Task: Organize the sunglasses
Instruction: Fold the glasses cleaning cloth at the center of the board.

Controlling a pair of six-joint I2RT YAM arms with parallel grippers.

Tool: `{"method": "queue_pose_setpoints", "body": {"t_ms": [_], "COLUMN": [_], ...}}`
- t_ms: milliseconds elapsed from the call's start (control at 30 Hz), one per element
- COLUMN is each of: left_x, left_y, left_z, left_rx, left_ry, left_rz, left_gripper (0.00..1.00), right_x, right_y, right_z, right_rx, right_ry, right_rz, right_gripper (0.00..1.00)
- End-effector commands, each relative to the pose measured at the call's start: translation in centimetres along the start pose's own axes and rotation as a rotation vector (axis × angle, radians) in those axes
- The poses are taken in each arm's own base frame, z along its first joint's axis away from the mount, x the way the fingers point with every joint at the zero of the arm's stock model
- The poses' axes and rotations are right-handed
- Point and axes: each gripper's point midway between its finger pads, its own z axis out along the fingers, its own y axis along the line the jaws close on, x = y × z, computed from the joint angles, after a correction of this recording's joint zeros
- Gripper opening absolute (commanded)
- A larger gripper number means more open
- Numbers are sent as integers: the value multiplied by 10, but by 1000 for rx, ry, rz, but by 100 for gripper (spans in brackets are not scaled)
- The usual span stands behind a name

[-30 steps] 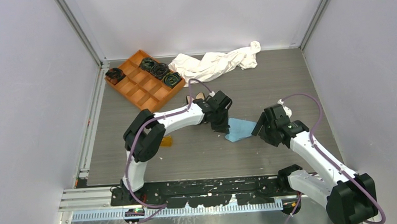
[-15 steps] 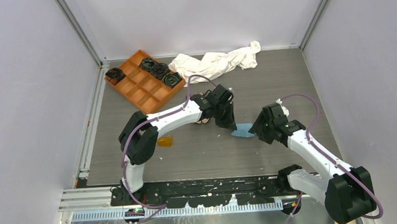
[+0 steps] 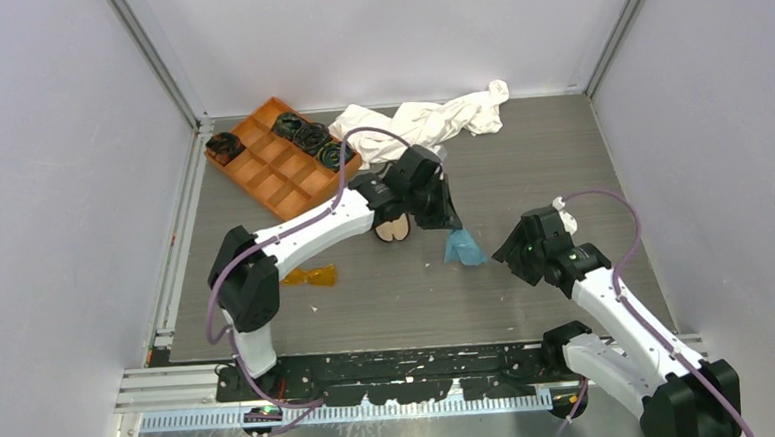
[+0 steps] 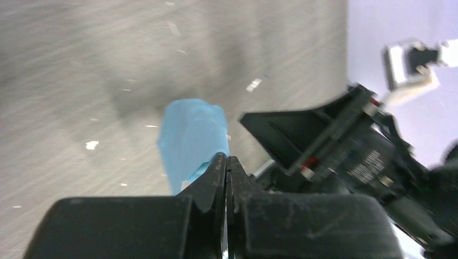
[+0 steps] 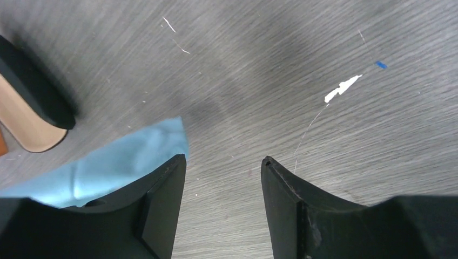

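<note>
The sunglasses [image 3: 310, 276], amber with thin arms, lie on the table left of centre, away from both grippers. My left gripper [image 3: 453, 226] [image 4: 227, 159] is shut on a corner of the light blue cloth [image 3: 462, 247] [image 4: 192, 137], which hangs bunched below it. The open black case [image 3: 392, 225] with beige lining lies just left of that gripper, and its end [image 5: 32, 113] shows in the right wrist view. My right gripper [image 3: 514, 253] [image 5: 224, 162] stands open over bare table to the right of the cloth [image 5: 124, 159], holding nothing.
An orange divided tray [image 3: 266, 175] with dark coiled items stands at the back left. A crumpled white cloth [image 3: 423, 121] lies along the back. Walls close in both sides. The right arm's wrist [image 4: 345, 151] fills the left wrist view's right side.
My left gripper has pulled the blue cloth up off the table and toward the back; it now hangs bunched. My right gripper has barely moved, jaws slightly narrower.
</note>
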Motion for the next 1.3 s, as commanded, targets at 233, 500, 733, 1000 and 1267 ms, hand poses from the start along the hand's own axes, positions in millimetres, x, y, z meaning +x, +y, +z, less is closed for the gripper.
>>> {"method": "queue_pose_setpoints", "body": {"t_ms": [233,500,733,1000,1267], "left_x": [-1,4,9,18,21], "left_y": [125,131,131,135,136], "left_z": [42,38,38,41,44], "left_rx": [-286,-278,-266,-262,-250], "left_ry": [36,78,104,134,148], "left_rz": [-44,-32,-30,-39,-46], "left_gripper": [0,0,0,0,0], "right_x": [24,39,36,53,65], "right_y": [16,52,72,75,70], "right_z": [20,43,72,97,102], "right_rx": [-15,22,81,128,172], "right_ry": [86,64,54,84,90], "right_rz": [-25,-114,-72,-47,-93], "right_gripper": [55,44,34,33,28]}}
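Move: The left hand still pinches the cleaning cloth by its edge. The hanging cloth's middle is about 7 cm below it, 1 cm back and 2 cm right. The fold spot on the board is roughly 3 cm ahead, 5 cm left and 14 cm down. From that hand the open glasses case lies about 11 cm ahead, 16 cm left; the white fabric some 30 cm ahead, 7 cm left. From the right hand, the cloth is about 4 cm ahead, 7 cm left and 2 cm lower. Down, left and forward the left hand quickly swings the held cloth, sinking about 13 cm to the board while its fingers tip steeper, then stays low, drifting slightly back with its grip kept. The right hand sinks, first easing slightly back, then goes left and forward, some 10 cm left in all, its fingers narrowing by about half around an edge of the cloth until its tips meet it. ##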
